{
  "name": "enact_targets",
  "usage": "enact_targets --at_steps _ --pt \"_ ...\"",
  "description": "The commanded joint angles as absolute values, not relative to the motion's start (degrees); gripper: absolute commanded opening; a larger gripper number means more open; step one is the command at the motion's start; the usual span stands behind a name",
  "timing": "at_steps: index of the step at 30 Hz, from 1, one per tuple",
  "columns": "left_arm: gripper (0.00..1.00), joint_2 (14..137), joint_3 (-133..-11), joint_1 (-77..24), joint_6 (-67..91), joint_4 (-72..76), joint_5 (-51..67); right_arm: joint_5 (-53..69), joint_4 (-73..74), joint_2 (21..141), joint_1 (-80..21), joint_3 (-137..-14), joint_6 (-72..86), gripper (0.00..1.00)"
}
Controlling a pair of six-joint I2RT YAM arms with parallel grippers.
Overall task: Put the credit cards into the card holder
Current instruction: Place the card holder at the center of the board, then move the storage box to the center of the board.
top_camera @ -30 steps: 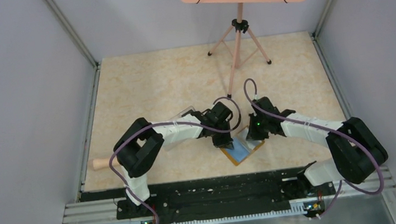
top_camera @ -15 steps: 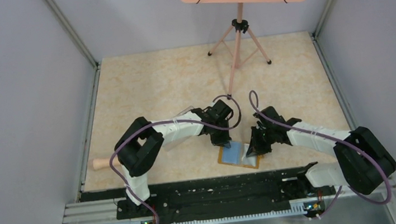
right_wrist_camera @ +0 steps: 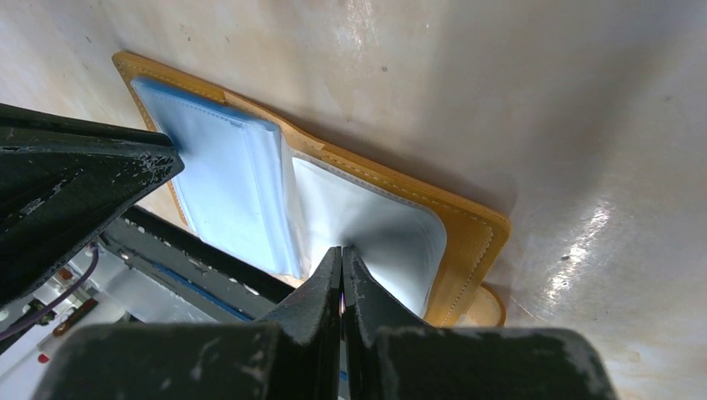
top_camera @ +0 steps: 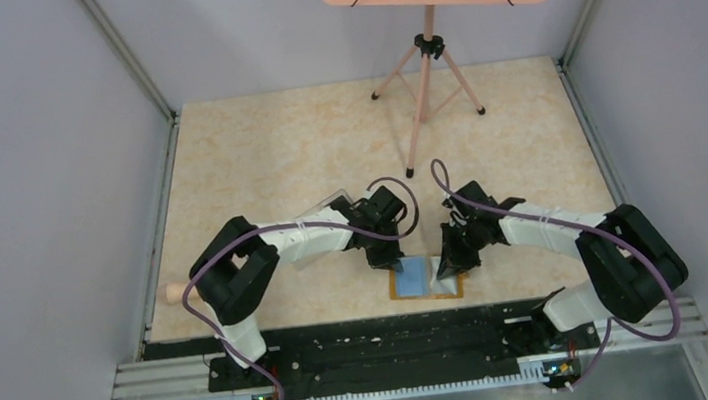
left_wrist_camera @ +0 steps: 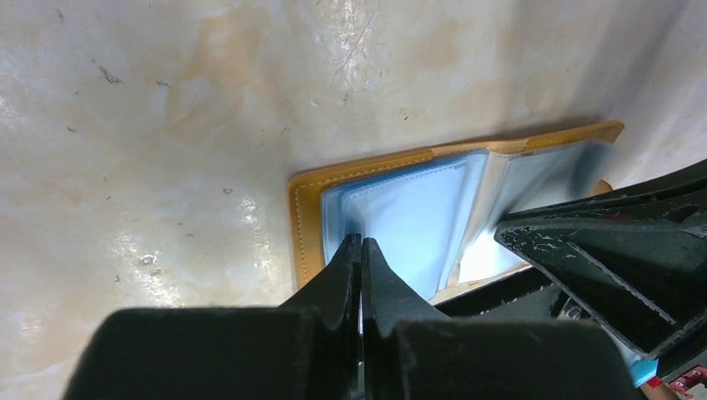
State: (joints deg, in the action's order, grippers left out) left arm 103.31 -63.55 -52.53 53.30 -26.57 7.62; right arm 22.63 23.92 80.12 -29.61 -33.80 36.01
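The orange-tan card holder (top_camera: 402, 283) lies open and flat near the table's front edge, its blue-grey inner pockets facing up. My left gripper (top_camera: 384, 263) is shut, its tips resting on the left pocket (left_wrist_camera: 417, 225) just inside the orange border (left_wrist_camera: 303, 218). My right gripper (top_camera: 446, 272) is shut too, its tips pressing the pale right pocket (right_wrist_camera: 383, 225) near the centre fold. The left gripper (left_wrist_camera: 360, 242) and right gripper (right_wrist_camera: 342, 250) show closed jaws in their own wrist views. No credit cards are in view.
A clear plastic box (top_camera: 321, 207) lies partly under my left arm. A wooden handle (top_camera: 175, 293) sticks out at the table's left edge. A tripod stand (top_camera: 428, 61) with a pink tray stands at the back. The black rail (top_camera: 376, 343) borders the front edge.
The card holder has turned from a diagonal lie to nearly square with the front edge and shifted slightly left. My right gripper came toward the front with it; the left one followed.
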Motion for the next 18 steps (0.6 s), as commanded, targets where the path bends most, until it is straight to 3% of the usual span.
enact_targets --at_steps 1,3,6,12,18 --pt "0.0 102.0 -61.8 -52.5 54.2 -30.9 4.0 15.8 25.2 82.3 -30.2 -32.0 32.1 0.0" --pt "0.0 100.3 -62.0 -52.5 53.5 -30.5 2.8 16.6 25.8 80.9 -30.2 -33.0 30.6 0.0" --pt "0.11 96.1 -61.1 -52.5 50.8 -26.7 3.2 16.2 27.5 77.8 -30.2 -35.7 28.8 0.02" --pt "0.49 83.4 -55.9 -51.9 48.9 -17.7 5.6 15.8 27.8 75.5 -30.2 -44.4 26.5 0.26" --pt "0.64 70.7 -47.8 -49.1 50.9 -10.2 8.6 18.8 23.8 82.6 -30.4 -52.4 26.0 0.43"
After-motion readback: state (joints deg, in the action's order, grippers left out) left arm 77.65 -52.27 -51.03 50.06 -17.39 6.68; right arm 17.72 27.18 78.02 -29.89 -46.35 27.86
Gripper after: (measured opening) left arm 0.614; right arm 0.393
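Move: The open card holder lies flat right under both shut grippers: its middle is some 5 cm to the left hand's right, 3 cm back and 1 cm below its tips. From the right hand it is about 3 cm to the left, level ahead and 1 cm below. The clear tray's middle is roughly 8 cm ahead and 16 cm left of the left hand; the tripod's near foot stands 21 cm ahead and 5 cm left of the right hand. Both hands come free of the card holder after a brief rest: the left rises almost straight up off the blue pocket by about 11 cm, its shut fingers opening to over half while their tips tilt out forward and to the right. The right lifts off the white pocket up and forward in equal measure, about 6 cm each way, clearing the holder's far edge as its tips swing forward some 15 degrees and its fingers part to a bit over a third. ##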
